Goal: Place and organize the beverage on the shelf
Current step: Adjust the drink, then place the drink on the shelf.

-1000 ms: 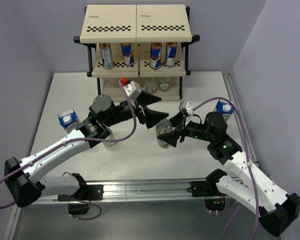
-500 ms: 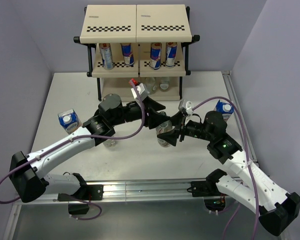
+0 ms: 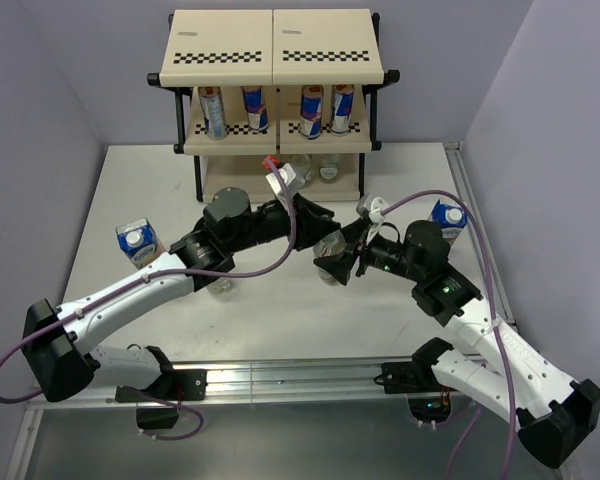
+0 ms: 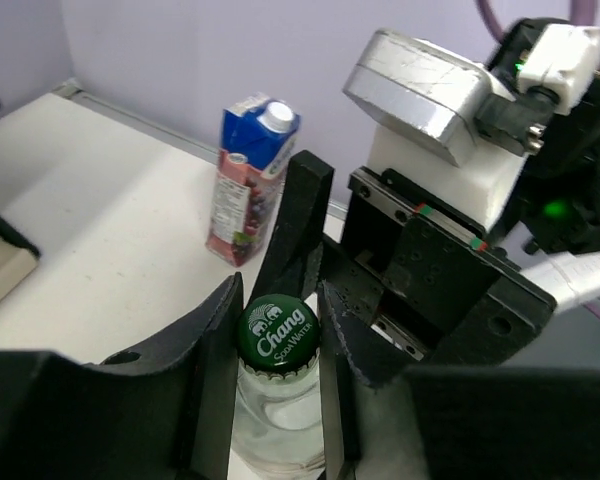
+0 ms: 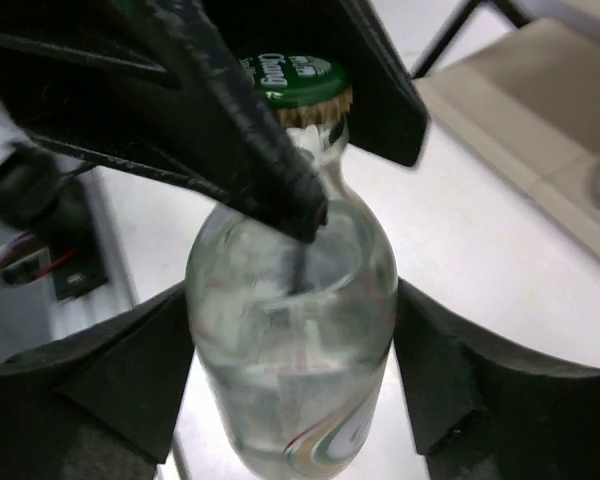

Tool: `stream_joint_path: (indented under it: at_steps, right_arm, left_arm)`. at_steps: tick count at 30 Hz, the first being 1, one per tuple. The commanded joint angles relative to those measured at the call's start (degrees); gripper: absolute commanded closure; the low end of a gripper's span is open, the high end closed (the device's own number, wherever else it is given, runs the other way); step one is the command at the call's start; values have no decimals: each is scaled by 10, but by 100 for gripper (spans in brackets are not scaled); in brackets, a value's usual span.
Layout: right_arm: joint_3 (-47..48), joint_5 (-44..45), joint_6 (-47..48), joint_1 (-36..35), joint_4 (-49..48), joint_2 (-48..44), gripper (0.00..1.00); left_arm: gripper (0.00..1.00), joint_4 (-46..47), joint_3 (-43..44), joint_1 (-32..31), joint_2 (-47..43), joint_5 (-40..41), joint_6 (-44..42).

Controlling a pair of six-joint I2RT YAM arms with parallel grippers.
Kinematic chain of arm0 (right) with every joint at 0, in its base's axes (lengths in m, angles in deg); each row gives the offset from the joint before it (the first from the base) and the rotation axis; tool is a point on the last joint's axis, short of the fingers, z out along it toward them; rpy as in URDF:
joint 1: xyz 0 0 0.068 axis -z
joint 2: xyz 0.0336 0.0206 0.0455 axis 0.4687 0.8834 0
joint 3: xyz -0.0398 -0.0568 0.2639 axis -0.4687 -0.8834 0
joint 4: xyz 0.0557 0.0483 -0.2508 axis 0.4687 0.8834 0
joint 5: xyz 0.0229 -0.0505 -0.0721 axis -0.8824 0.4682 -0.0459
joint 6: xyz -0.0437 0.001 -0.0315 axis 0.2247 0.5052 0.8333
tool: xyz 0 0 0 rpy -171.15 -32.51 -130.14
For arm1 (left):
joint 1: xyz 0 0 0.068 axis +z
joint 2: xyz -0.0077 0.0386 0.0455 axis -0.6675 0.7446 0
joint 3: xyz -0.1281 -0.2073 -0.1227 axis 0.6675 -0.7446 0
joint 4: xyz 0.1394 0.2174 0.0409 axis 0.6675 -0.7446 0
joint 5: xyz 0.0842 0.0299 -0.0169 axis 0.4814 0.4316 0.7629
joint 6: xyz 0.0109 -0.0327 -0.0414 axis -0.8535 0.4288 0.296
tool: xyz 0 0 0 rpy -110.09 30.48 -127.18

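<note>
A small clear bottle (image 3: pixel 329 268) with a green cap (image 4: pixel 278 333) is held between both arms at mid-table. My left gripper (image 4: pixel 278 305) is shut on its cap and neck. My right gripper (image 5: pixel 295 330) is opening around the bottle's body (image 5: pixel 295 350), one jaw at each side. The left gripper's black fingers (image 5: pixel 250 130) are on either side of the cap in the right wrist view. The cream shelf (image 3: pixel 275 50) stands at the back, with several slim cans (image 3: pixel 255 108) on its middle tier and clear bottles (image 3: pixel 325 170) on the bottom tier.
A blue-topped carton (image 3: pixel 136 240) stands at the table's left. A purple grape carton (image 3: pixel 447 218) stands at the right, also seen past my left fingers (image 4: pixel 252 175). Another clear bottle (image 3: pixel 218 285) stands partly hidden under the left arm.
My left gripper reached right to the bottle held by the right gripper and closed on its cap. The right gripper with the bottle shifted slightly toward the shelf.
</note>
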Motion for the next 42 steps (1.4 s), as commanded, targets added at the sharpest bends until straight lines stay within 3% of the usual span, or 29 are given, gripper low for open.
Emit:
stream_joint_path:
  at_steps: [1, 5, 10, 17, 21, 25, 33, 42]
  right_arm:
    - [34, 135, -7, -4, -40, -23, 17]
    - [32, 260, -38, -4, -10, -26, 10]
    - [29, 350, -71, -3, 25, -43, 1]
    - [28, 347, -84, -3, 33, -52, 1]
    - [23, 337, -87, -2, 26, -61, 1]
    - [20, 337, -88, -2, 26, -71, 1]
    - [18, 323, -90, -3, 27, -89, 1]
    - [13, 317, -91, -3, 19, -99, 1]
  left_arm:
    - [100, 59, 20, 10, 1, 195, -44]
    - [100, 91, 33, 10, 27, 280, -74]
    - [100, 162, 9, 10, 46, 387, -101]
    - [100, 293, -44, 37, 88, 510, -133]
    - [100, 366, -67, 74, 116, 511, -109]
    - [100, 455, -74, 99, 166, 513, -141]
    - [100, 495, -32, 130, 250, 501, -163]
    - [100, 568, -34, 142, 283, 510, -203]
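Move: The left gripper already holds the soda bottle by its capped neck, and the right fingers are still around its body. The free spot on the lower shelf lies about 35 cm ahead of the left hand, 14 to its left and 32 below. Two shelved bottles stand some 8 and 14 cm to the right of that spot. One bottle stands on the table, level with the left hand and 23 cm left. From the right hand, the spot is roughly 34 ahead, 14 left and 24 below. Open the right fingers off the bottle body and draw that hand some 7 cm right and 5 forward, swinging it clockwise. Keep the left gripper shut on the neck and sweep the bottle about 25 cm forward, down and left towards the free spot, turning the wrist some 60 degrees counter-clockwise to face the shelf; finish the right hand with a slight rise. ##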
